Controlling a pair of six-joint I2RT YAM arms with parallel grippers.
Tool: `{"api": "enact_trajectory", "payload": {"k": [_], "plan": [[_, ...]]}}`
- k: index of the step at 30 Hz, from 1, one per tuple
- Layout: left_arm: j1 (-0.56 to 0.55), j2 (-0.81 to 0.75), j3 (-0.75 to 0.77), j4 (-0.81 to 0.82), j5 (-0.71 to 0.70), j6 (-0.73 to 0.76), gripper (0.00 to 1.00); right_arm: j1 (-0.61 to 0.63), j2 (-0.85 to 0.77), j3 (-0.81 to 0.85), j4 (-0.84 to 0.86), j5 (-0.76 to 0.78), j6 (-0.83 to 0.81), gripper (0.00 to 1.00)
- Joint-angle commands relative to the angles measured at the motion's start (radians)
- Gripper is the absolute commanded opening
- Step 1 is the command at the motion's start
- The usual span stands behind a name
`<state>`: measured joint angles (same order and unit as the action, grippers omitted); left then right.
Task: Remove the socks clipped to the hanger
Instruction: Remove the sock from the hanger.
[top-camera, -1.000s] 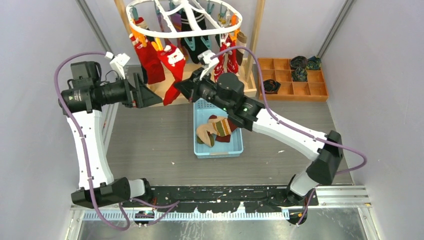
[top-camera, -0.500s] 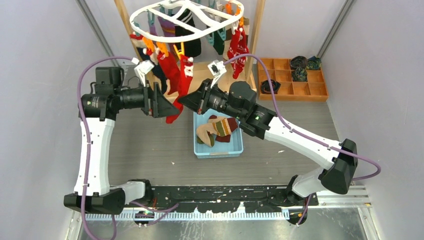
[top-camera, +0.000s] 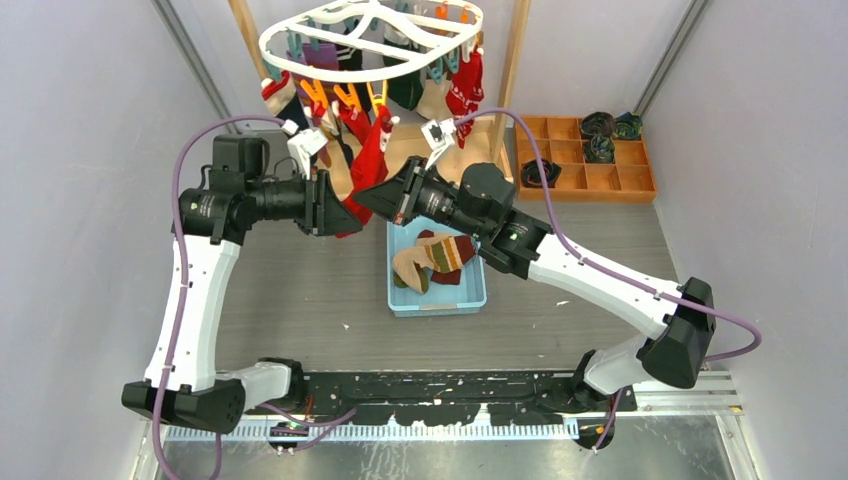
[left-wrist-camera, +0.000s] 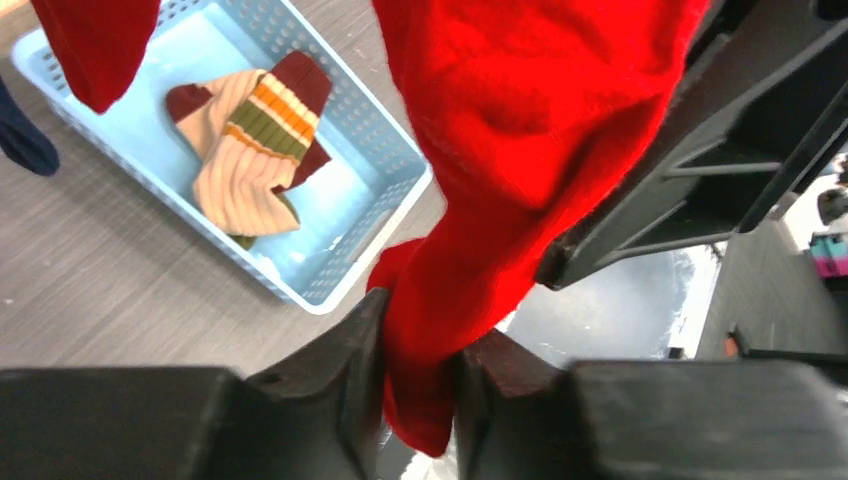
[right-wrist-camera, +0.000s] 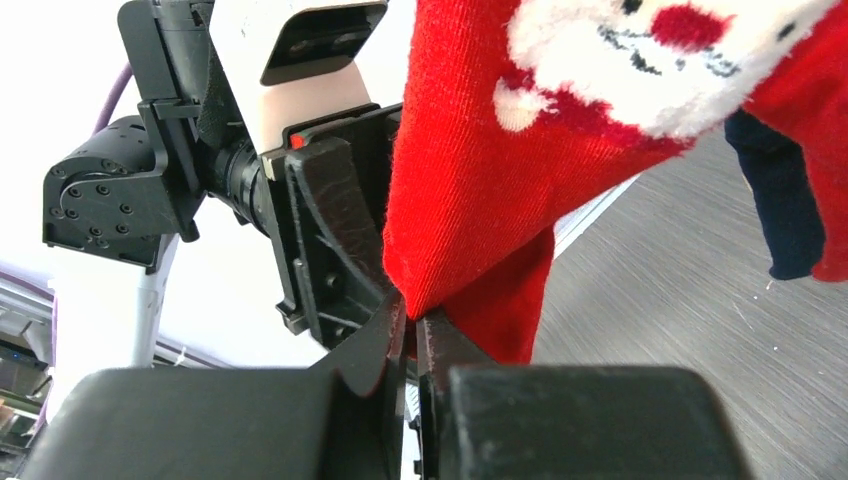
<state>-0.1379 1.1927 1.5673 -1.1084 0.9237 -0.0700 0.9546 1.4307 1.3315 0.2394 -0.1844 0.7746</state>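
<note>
The white oval hanger (top-camera: 300, 38) hangs at the back with several socks clipped under it, red, navy and dark green. A red sock (top-camera: 368, 160) with a white pattern hangs lowest at the front. In the left wrist view my left gripper (left-wrist-camera: 420, 370) is shut on the toe end of this red sock (left-wrist-camera: 520, 150). My right gripper (right-wrist-camera: 410, 318) pinches a fold of the red sock (right-wrist-camera: 470, 180) between nearly touching tips. From above, the left gripper (top-camera: 338, 206) and right gripper (top-camera: 362, 196) meet at the sock from either side.
A light blue basket (top-camera: 475, 300) below the grippers holds beige and striped socks (top-camera: 432, 258). A wooden compartment tray (top-camera: 600, 180) with rolled dark socks stands at the back right. Wooden posts (top-camera: 512, 70) flank the hanger. A navy sock (right-wrist-camera: 785, 200) hangs beside the red one.
My left arm swung right to the red sock and its jaws closed on the toe. The hanger turned and shifted forward. My right gripper stayed on the sock.
</note>
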Motion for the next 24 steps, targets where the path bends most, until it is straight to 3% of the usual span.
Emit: {"api": "enact_trajectory", "payload": {"k": [1, 3, 4, 7, 11, 16, 24], "plan": [[-0.025, -0.039, -0.01, 0.079, -0.103, -0.007, 0.16, 0.005, -0.059, 0.009, 0.021, 0.014, 0.033, 0.17], [-0.044, -0.047, -0.012, 0.086, -0.156, -0.01, 0.01, 0.006, -0.076, 0.026, -0.045, 0.073, 0.011, 0.44], [-0.054, -0.05, -0.013, 0.089, -0.182, -0.006, 0.0, 0.006, -0.088, 0.039, -0.1, 0.117, -0.007, 0.57], [-0.09, -0.071, -0.037, 0.11, -0.222, -0.008, 0.0, 0.005, -0.128, 0.072, -0.181, 0.276, -0.078, 0.75], [-0.148, -0.09, -0.067, 0.122, -0.28, -0.013, 0.0, 0.005, -0.094, 0.229, -0.355, 0.411, -0.25, 0.8], [-0.194, -0.101, -0.071, 0.121, -0.331, -0.01, 0.0, 0.004, 0.057, 0.496, -0.537, 0.464, -0.418, 0.82], [-0.202, -0.119, -0.058, 0.107, -0.33, -0.005, 0.0, -0.032, 0.276, 0.896, -0.769, 0.325, -0.504, 0.85]]}}
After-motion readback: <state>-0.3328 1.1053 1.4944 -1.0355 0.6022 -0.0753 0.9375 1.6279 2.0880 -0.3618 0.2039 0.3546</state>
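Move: Between the left hand's closing fingers lies the toe end of the red Santa sock, whose middle is about 5 cm ahead, 4 cm right and 9 cm up. The right hand still pinches it; its orange clip is some 11 cm ahead, 2 cm right and 12 cm above that hand. A second orange clip sits 5 cm left of the first, level with it; the blue basket lies 4 cm ahead, 10 cm right and 37 cm below. Taking over the sock, the left hand shuts on its toe end and keeps the pinch, sinking about 2 cm with a slight roll. The right fingers open and let go; that hand backs off to the right, then swings up some 11 cm and forward about 8 cm towards the orange clip, turning clockwise some 25 degrees, fingers wide. ##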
